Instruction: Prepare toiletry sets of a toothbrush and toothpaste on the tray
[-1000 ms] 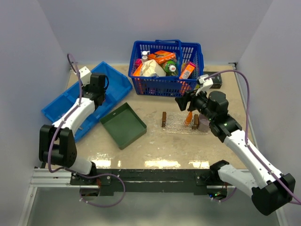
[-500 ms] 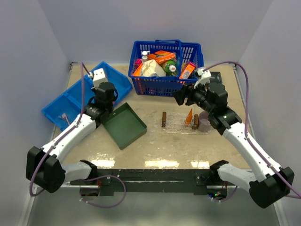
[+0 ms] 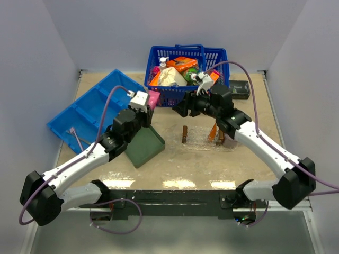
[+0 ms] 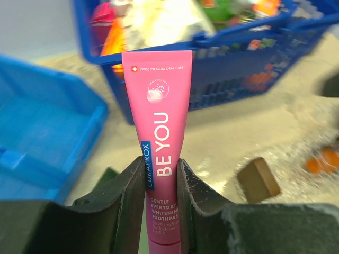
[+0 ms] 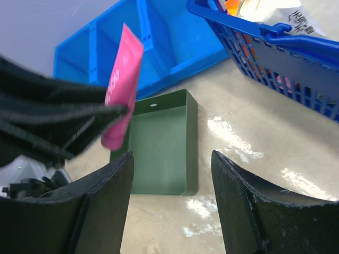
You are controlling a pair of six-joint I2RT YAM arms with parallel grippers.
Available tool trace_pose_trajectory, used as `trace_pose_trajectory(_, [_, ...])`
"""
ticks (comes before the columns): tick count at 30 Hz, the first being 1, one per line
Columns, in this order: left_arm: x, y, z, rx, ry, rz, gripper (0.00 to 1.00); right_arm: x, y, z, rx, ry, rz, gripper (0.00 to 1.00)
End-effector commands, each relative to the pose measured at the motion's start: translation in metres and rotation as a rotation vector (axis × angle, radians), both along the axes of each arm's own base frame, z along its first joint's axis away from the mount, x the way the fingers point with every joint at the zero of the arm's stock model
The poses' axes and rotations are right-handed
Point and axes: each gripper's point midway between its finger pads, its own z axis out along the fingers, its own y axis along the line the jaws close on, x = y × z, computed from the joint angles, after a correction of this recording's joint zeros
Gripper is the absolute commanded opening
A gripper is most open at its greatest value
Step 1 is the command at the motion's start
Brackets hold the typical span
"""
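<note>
My left gripper [image 3: 147,107] is shut on the pink toothpaste [image 4: 159,121], which stands up between its fingers above the green tray's far corner. The same pink toothpaste [image 5: 123,90] shows at the left in the right wrist view. My right gripper [image 3: 180,109] hangs open and empty a short way to its right, facing it. The clear tray [image 3: 202,142] with its brown handles [image 3: 185,134] lies right of centre, and the orange toothpaste [image 3: 213,130] rests on it. A thin pale stick [image 3: 74,136] in the blue bin may be a toothbrush.
A dark green square tray [image 3: 139,144] lies under the left gripper. The blue divided bin [image 3: 90,108] is at far left, and a blue basket [image 3: 188,87] full of goods stands at the back. A purple mug [image 3: 229,139] stands by the tray's right handle.
My left arm has swung right from over the blue bin to above the green tray. My right gripper has moved left, away from the clear tray and toward the left gripper.
</note>
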Motion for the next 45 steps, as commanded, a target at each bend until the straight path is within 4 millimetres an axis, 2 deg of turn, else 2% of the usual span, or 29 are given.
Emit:
trace_pose_trajectory(1, [-0.015, -0.04, 0.035, -0.016, -0.147, -0.2, 0.32, 0.01, 0.024, 0.031, 0.138, 0.031, 0.039, 0.63])
trace_pose_trajectory(10, [-0.036, -0.062, 0.037, -0.016, -0.183, -0.313, 0.31, 0.015, 0.032, 0.034, 0.166, 0.061, 0.046, 0.63])
trace_pose_trajectory(14, [-0.038, -0.067, 0.033, -0.005, -0.17, -0.327, 0.31, 0.012, 0.036, 0.038, 0.193, 0.065, 0.068, 0.64])
trace_pose_trajectory(19, [-0.044, -0.073, 0.035, -0.02, -0.179, -0.358, 0.31, 0.013, 0.039, 0.028, 0.189, 0.099, 0.078, 0.63])
trace_pose_trajectory(23, [-0.045, -0.073, 0.035, -0.02, -0.181, -0.359, 0.31, 0.011, 0.043, 0.029, 0.209, 0.093, 0.1, 0.59])
trace_pose_trajectory(30, [-0.049, -0.075, 0.037, -0.036, -0.187, -0.376, 0.31, 0.009, 0.044, 0.025, 0.209, 0.107, 0.11, 0.42])
trace_pose_trajectory(32, [-0.049, -0.076, 0.037, -0.041, -0.189, -0.38, 0.31, 0.009, 0.044, 0.023, 0.209, 0.11, 0.114, 0.4])
trace_pose_trajectory(36, [-0.051, -0.076, 0.038, -0.051, -0.193, -0.389, 0.31, 0.009, 0.048, 0.021, 0.218, 0.12, 0.13, 0.26])
trace_pose_trajectory(43, [-0.052, -0.073, 0.042, -0.066, -0.205, -0.378, 0.31, 0.008, 0.05, 0.015, 0.217, 0.138, 0.141, 0.23])
trace_pose_trajectory(44, [-0.052, -0.073, 0.042, -0.067, -0.207, -0.375, 0.31, 0.008, 0.05, 0.015, 0.216, 0.139, 0.142, 0.21])
trace_pose_trajectory(45, [-0.052, -0.073, 0.042, -0.067, -0.205, -0.373, 0.31, 0.008, 0.051, 0.014, 0.216, 0.142, 0.145, 0.15])
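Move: The pink toothpaste stands out of the left fingers, its middle about 14 cm to the right hand's left, 2 cm ahead and nearly level with it. The left hand is taking it to the right gripper, roughly 16 cm to the left hand's right, 1 cm ahead and 3 cm higher. Far below, the green box lies some 4 cm left of the left hand and 7 cm back; the blue basket is about 20 cm ahead of the right hand and 4 cm to its right. Keeping its grip low on the pink toothpaste, the left hand carries the tube about 7 cm right and 5 cm back towards the right gripper, turning some 20 degrees clockwise, quickly at first and then easing almost to a stop. The open right hand comes about 5 cm left to meet it, with an early dip of about 2 cm that it climbs back out of while the wrist tilts a little, then closes its fingers and pinches the tube's free upper end. ##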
